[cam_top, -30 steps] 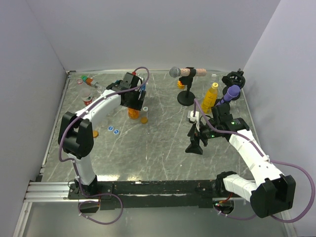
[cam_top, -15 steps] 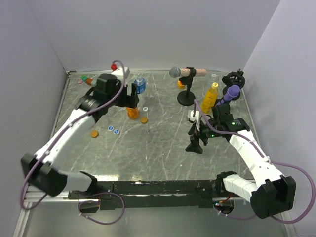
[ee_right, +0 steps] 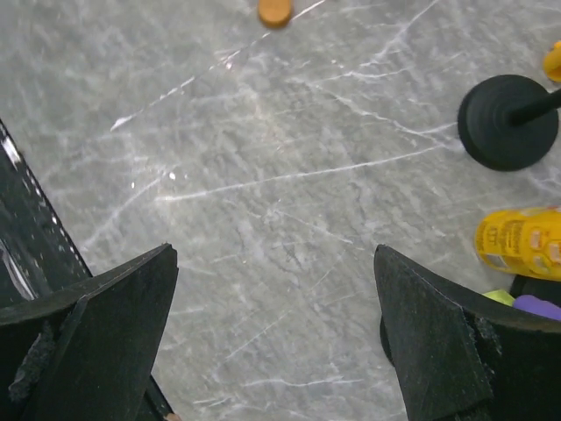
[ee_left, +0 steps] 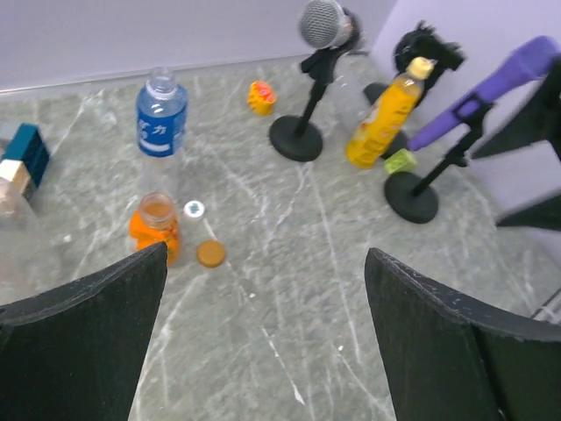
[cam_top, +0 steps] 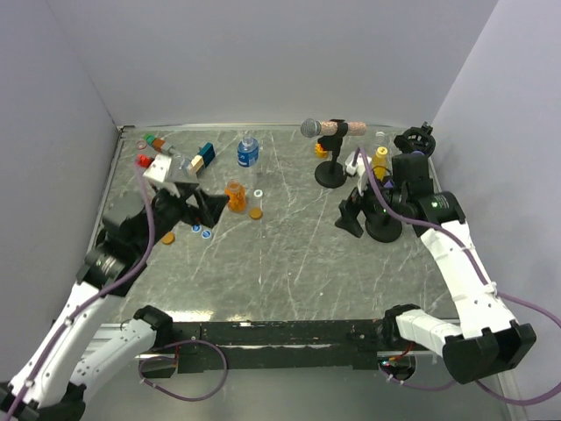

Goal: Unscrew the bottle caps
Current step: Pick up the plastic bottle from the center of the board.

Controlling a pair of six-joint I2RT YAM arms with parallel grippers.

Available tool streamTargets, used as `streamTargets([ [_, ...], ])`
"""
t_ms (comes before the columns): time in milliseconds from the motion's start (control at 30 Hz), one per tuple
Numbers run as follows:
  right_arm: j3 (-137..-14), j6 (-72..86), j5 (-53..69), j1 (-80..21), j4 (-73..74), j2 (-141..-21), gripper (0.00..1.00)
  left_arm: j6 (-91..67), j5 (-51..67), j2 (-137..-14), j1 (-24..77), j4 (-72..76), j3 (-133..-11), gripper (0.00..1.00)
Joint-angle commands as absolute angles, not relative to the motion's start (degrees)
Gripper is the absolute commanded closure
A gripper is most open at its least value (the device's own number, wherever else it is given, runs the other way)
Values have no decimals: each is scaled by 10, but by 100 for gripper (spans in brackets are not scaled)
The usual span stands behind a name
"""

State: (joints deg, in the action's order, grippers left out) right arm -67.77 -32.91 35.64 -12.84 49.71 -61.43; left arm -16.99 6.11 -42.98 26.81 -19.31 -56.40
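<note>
A squat orange bottle (cam_top: 234, 195) (ee_left: 156, 226) stands uncapped on the table, an orange cap (cam_top: 255, 213) (ee_left: 210, 253) and a white cap (cam_top: 259, 193) (ee_left: 194, 209) loose beside it. Behind it stands the clear blue-label bottle (cam_top: 248, 152) (ee_left: 161, 114). The taller yellow bottle (cam_top: 379, 162) (ee_left: 386, 118) keeps its cap on. My left gripper (cam_top: 193, 210) (ee_left: 263, 281) hangs open, near-left of the orange bottle, holding nothing. My right gripper (cam_top: 358, 210) (ee_right: 273, 263) is open over bare table left of the yellow bottle (ee_right: 521, 241).
A microphone on a black stand (cam_top: 330, 171) (ee_left: 298, 136) and a purple one (ee_left: 465, 132) stand at the back right. A small orange toy duck (cam_top: 322, 149) sits behind the stand. Two blue caps (cam_top: 201, 231), another orange cap (cam_top: 167, 238) and toy blocks (cam_top: 202, 158) lie at the left.
My left gripper opened and pulled back from the orange bottle toward the near left. My right arm swung back toward the yellow bottle, staying open.
</note>
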Motion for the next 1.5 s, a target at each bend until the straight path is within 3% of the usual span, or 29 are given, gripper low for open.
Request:
streamTargets([
  [0, -723, -259, 306, -125, 515, -649, 1, -194, 105, -360, 266, -113, -478, 3],
  [267, -859, -212, 209, -120, 524, -711, 0, -167, 155, -290, 266, -96, -382, 3],
  [767, -1055, -136, 5, -84, 528, -919, 1, -149, 136, -257, 266, -109, -351, 3],
  [967, -1138, -121, 13, -40, 567, -1003, 13, -148, 127, -258, 265, -115, -352, 4],
  [1467, -1163, -129, 13, -25, 597, -1080, 30, -148, 125, -262, 266, -116, -352, 3],
])
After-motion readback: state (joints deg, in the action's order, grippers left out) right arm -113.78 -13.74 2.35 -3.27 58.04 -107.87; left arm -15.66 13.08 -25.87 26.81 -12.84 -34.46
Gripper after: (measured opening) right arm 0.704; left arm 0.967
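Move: For the right hand, the yellow plastic bottle stands upright about 22 cm ahead and 12 cm to the right, its middle some 15 cm lower. The microphone stand is 12 cm to the left of that bottle and 6 cm farther out; the purple microphone's stand is about 10 cm nearer than the bottle and 4 cm to its right. For the left hand, the yellow bottle lies roughly 23 cm ahead, 48 cm right and 24 cm below. Forward some 21 cm and right about 12, the right hand swings to the yellow bottle's cap, arching up 6 cm before sinking 8. Its wrist turns some 45 degrees clockwise and tips farther down while the wide fingers start narrowing above the cap, still well apart. The empty left hand sinks about 8 cm and draws back 4, fingers open. ##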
